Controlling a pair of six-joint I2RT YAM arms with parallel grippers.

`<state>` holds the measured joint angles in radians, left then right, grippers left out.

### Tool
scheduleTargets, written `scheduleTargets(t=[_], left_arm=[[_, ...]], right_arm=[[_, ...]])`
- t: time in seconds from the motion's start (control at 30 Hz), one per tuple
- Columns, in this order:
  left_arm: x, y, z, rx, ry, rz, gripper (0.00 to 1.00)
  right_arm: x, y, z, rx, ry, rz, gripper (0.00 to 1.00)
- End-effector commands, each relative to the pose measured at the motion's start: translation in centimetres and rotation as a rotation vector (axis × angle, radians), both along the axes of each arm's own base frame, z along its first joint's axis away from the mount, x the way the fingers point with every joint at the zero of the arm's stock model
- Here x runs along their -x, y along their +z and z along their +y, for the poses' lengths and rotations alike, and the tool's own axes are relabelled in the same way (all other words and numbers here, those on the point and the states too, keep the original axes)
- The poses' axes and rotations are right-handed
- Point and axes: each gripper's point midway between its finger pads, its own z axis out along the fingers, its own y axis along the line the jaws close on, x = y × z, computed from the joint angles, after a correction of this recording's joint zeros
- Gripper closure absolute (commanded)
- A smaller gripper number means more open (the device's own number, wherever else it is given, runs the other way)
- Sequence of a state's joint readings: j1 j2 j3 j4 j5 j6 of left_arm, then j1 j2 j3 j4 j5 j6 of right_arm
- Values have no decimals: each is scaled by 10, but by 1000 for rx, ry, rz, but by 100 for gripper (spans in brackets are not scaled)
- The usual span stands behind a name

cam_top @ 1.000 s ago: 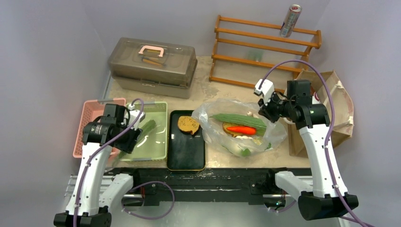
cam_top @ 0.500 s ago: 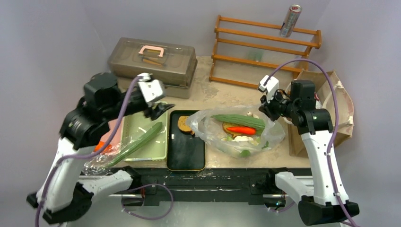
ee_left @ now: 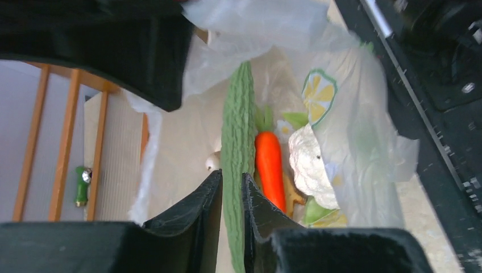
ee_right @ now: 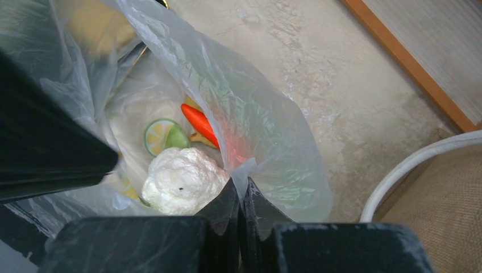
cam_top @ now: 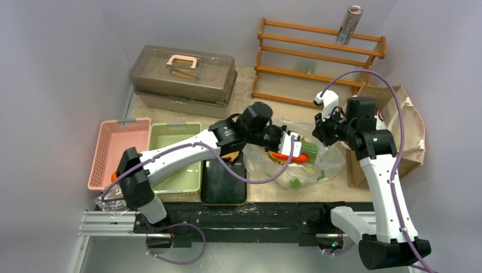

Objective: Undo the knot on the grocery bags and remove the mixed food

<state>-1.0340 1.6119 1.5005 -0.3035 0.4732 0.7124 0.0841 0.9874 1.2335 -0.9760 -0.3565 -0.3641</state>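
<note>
The transparent plastic bag [cam_top: 329, 162] lies open at the table's middle right, with food inside. My left gripper [ee_left: 232, 179] reaches over it, nearly shut, above the long, bumpy green bitter melon; its fingers hold nothing yet. An orange carrot [ee_left: 270, 165] and a white cauliflower [ee_left: 310, 165] lie beside the bitter melon. My right gripper [ee_right: 241, 185] is shut on a pinch of the bag's rim and holds the mouth up. From above, the left gripper [cam_top: 298, 149] is over the bag and the right gripper [cam_top: 319, 129] at its far right edge. The brown paper bag [cam_top: 406, 131] lies at the right.
A black tray [cam_top: 223, 185], a green tray [cam_top: 173, 170] and a pink basket [cam_top: 113, 151] stand in a row at the front left. The lidded case [cam_top: 182, 71] and the wooden rack [cam_top: 318, 57] with a can [cam_top: 348, 25] are at the back.
My left arm swung from over the green tray across to the plastic bag, and its jaws narrowed but hold nothing yet. The right gripper kept its hold on the bag's rim.
</note>
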Motion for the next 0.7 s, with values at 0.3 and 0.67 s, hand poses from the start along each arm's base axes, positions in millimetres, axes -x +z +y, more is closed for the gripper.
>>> scheduleTargets(t=[0.3, 0.67], left_arm=[[-69, -124, -25, -147, 68, -218, 46], [-122, -187, -23, -265, 183, -274, 36]], right_arm=[[-3, -3, 18, -109, 9, 77, 100], [-3, -12, 13, -95, -28, 110, 100]])
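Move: The green gourd lies in the open bag, its middle about 22 cm below my left hand, some 10 cm ahead and perhaps 1 cm to the right. Along its near side, seen from the same hand, is the carrot, roughly 7 cm ahead and 2 cm right, then the cauliflower, about 2 cm ahead and 4 cm right. From my right hand, which holds the bag's rim, the gourd's middle is some 5 cm ahead, 5 cm left and 21 cm below. I sink my left hand about 20 cm into the open bag while reaching some 10 cm forward, opening the nearly shut fingers a little past half on the way and tipping them about 20 degrees farther down, until they stand over the green gourd, one on each side of its line. My right hand keeps its pinch on the bag's rim, easing only slightly left and down. ##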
